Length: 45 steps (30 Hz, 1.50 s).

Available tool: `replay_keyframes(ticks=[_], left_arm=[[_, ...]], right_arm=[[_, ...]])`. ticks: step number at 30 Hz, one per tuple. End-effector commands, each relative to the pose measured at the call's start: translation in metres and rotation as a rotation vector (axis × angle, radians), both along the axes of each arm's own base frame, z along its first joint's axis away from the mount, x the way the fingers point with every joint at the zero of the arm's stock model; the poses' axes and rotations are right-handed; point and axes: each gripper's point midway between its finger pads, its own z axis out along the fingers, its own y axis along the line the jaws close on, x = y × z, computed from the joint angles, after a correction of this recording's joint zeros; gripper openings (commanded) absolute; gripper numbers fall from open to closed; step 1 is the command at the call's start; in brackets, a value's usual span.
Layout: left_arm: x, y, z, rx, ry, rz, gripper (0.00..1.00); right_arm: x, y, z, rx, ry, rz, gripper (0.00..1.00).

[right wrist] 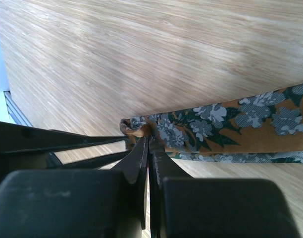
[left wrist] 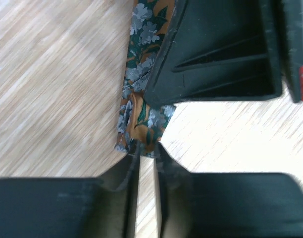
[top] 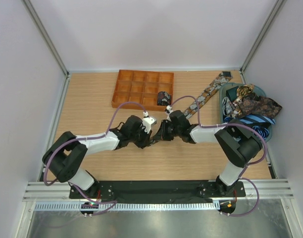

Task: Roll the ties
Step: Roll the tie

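A brown-gold floral tie (top: 206,94) lies stretched diagonally across the wooden table, from the far right down to the middle. Both grippers meet at its near end. My right gripper (right wrist: 150,136) is shut on the folded tip of the tie (right wrist: 230,126). My left gripper (left wrist: 147,148) stands a narrow slit open, its tips touching the end of the tie (left wrist: 139,99), with bare table showing between the jaws. The right gripper's finger (left wrist: 211,59) covers part of the tie there. One tie rolled into a coil (top: 164,97) sits in the orange tray (top: 115,96).
A teal basket (top: 222,108) at the right edge holds a heap of loose ties (top: 250,105), patterned and blue striped. White walls close in the table on three sides. The arms' bases stand along the near edge.
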Motion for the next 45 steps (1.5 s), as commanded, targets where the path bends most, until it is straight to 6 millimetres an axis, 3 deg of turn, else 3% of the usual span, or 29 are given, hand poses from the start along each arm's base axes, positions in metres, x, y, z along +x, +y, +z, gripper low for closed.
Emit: replay_keyframes(ticks=[1, 5, 6, 9, 17, 19, 36, 43, 45], left_arm=[[0.011, -0.005, 0.03, -0.037, -0.068, 0.021, 0.2], [0.015, -0.001, 0.045, -0.044, -0.132, 0.021, 0.37], [0.016, -0.001, 0.05, -0.049, -0.153, 0.014, 0.46], [0.019, 0.002, 0.049, -0.02, -0.198, -0.026, 0.52], [0.022, -0.011, 0.033, 0.025, -0.212, -0.172, 0.52], [0.02, -0.01, 0.021, 0.056, -0.172, -0.188, 0.51], [0.021, -0.024, -0.007, 0.088, -0.08, -0.263, 0.53], [0.018, -0.028, 0.004, 0.052, -0.123, -0.275, 0.55], [0.02, -0.026, 0.0, 0.073, -0.117, -0.266, 0.51]], right_arm=[[0.008, 0.004, 0.001, -0.022, -0.037, 0.014, 0.04], [0.008, 0.003, -0.004, -0.041, -0.038, 0.023, 0.02], [0.008, 0.002, -0.007, -0.048, -0.036, 0.026, 0.02], [0.01, 0.003, -0.008, -0.055, -0.044, 0.04, 0.02], [0.009, 0.006, -0.005, -0.053, -0.052, 0.068, 0.02], [0.009, 0.006, -0.004, -0.049, -0.053, 0.071, 0.02], [0.007, 0.014, -0.003, -0.003, -0.032, 0.082, 0.02], [0.006, 0.013, -0.005, -0.003, -0.025, 0.081, 0.02], [0.006, 0.014, -0.004, 0.001, -0.025, 0.082, 0.02]])
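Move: The tie's short folded end lies just off the left fingertips, about 2 cm ahead, 2 cm to their right and 1 cm below; it is held in the right fingers, its middle about 1 cm left of and 1 cm below that hand. From the right hand the tie's flat strip runs out forward and right, its middle some 17 cm ahead and 15 cm right. The rolled tie in the tray stands roughly 21 cm straight ahead of the right hand. The right fingers keep their pinch on the tie's folded end, sinking about 1 cm with it. The left hand comes free of the end and opens to about half, rising some 3.5 cm while easing forward, then comes down about 4 cm and slightly right, turning some 15 degrees clockwise, to set its open fingers either side of the fold by the right fingertips. ##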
